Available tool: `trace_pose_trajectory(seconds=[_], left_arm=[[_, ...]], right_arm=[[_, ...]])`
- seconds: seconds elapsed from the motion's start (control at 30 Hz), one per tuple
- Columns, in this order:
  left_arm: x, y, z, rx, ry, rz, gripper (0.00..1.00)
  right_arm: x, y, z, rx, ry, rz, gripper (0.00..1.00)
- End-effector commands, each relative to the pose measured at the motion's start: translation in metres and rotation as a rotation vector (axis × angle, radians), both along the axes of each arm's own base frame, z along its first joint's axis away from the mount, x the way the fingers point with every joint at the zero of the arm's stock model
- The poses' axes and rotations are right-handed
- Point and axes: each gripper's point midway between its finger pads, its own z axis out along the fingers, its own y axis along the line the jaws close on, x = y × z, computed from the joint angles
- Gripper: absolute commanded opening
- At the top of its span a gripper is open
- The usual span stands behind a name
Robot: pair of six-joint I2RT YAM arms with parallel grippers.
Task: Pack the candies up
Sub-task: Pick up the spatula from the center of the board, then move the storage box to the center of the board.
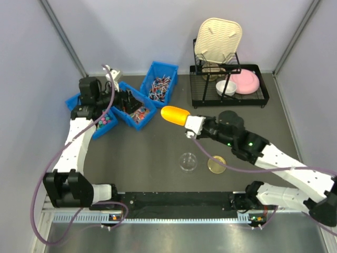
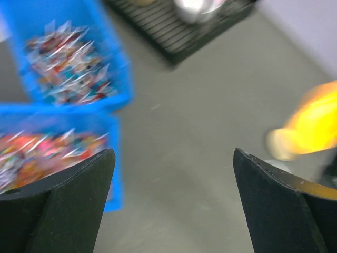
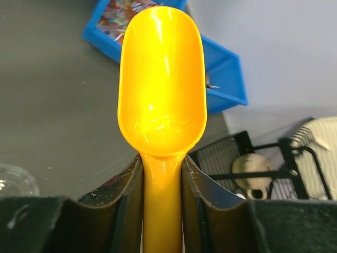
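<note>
The candies (image 1: 138, 114), tiny red, orange and pink wrapped sweets, fill the middle blue bin (image 1: 125, 87). In the left wrist view, which is motion-blurred, the candies (image 2: 37, 153) lie at lower left. My left gripper (image 1: 124, 100) hovers over that bin, and my left gripper (image 2: 174, 153) stands wide open with only bare table between its fingers. My right gripper (image 3: 162, 158) is shut on the handle of a yellow scoop (image 3: 160, 79), whose bowl is empty. The scoop (image 1: 175, 115) points left toward the bins from my right gripper (image 1: 192, 126).
A blue bin of darker blue-and-red sweets (image 1: 160, 87) stands behind, another blue bin with pastel sweets (image 1: 103, 121) at the left. A clear round container (image 1: 188, 162) and a yellow lid (image 1: 216, 164) lie in front. A black dish rack (image 1: 229, 84) with dishes sits back right.
</note>
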Motion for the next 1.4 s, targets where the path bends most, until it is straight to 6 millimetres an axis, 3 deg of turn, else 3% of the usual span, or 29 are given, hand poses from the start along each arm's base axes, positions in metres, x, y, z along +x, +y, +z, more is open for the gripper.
trace_pose_trajectory(seconds=[0.0,0.13,0.27,0.53,0.7,0.83,1.0,1.27,1.37], left_arm=[[0.033,0.045,-0.079,0.329,0.058,0.129,0.99],[0.029,0.031,-0.141,0.457,0.173,0.031,0.99],[0.027,0.019,-0.178,0.567,0.187,-0.006,0.99],[0.040,0.002,-0.226,0.642,0.242,-0.037,0.97],[0.044,0.002,-0.237,0.672,0.249,-0.022,0.94],[0.047,-0.001,-0.230,0.664,0.210,-0.026,0.86],[0.035,-0.015,-0.230,0.664,0.222,-0.073,0.48],[0.010,-0.042,-0.222,0.722,0.232,-0.093,0.36],[-0.001,-0.068,-0.217,0.665,0.327,-0.109,0.37]], right_arm=[[0.000,-0.033,0.047,0.120,-0.068,-0.064,0.00],[-0.001,-0.060,0.064,0.159,-0.099,-0.120,0.00],[-0.003,-0.068,0.066,0.191,-0.085,-0.127,0.00],[-0.010,-0.068,0.063,0.212,-0.068,-0.110,0.00],[-0.015,-0.068,0.062,0.221,-0.067,-0.095,0.00],[-0.016,-0.068,0.058,0.217,-0.063,-0.088,0.00],[-0.016,-0.068,0.056,0.218,-0.062,-0.088,0.00],[-0.015,-0.067,0.051,0.215,-0.058,-0.087,0.00],[-0.015,-0.067,0.049,0.214,-0.060,-0.089,0.00]])
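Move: The middle candy box's near-right wall lies about 3 cm ahead of the empty left hand, level sideways and some 25 cm below; the box's middle is roughly 12 cm ahead and 8 cm left. From the left hand, the left candy box is about 10 cm ahead and 31 cm left, the right candy box 24 cm ahead and 9 cm right. From the right hand, holding the spatula, that wall is some 11 cm ahead and 24 cm left, 23 cm down. The left fingers close on the near-right wall of the middle candy box, one inside and one outside, then drag it back and to the right about 3 cm. Before that the hand plunges about 25 cm, wide open, tipping some 45 degrees until the fingers point steeply down. The right hand keeps the spatula, swings right and up away from the boxes, then sinks slightly. ##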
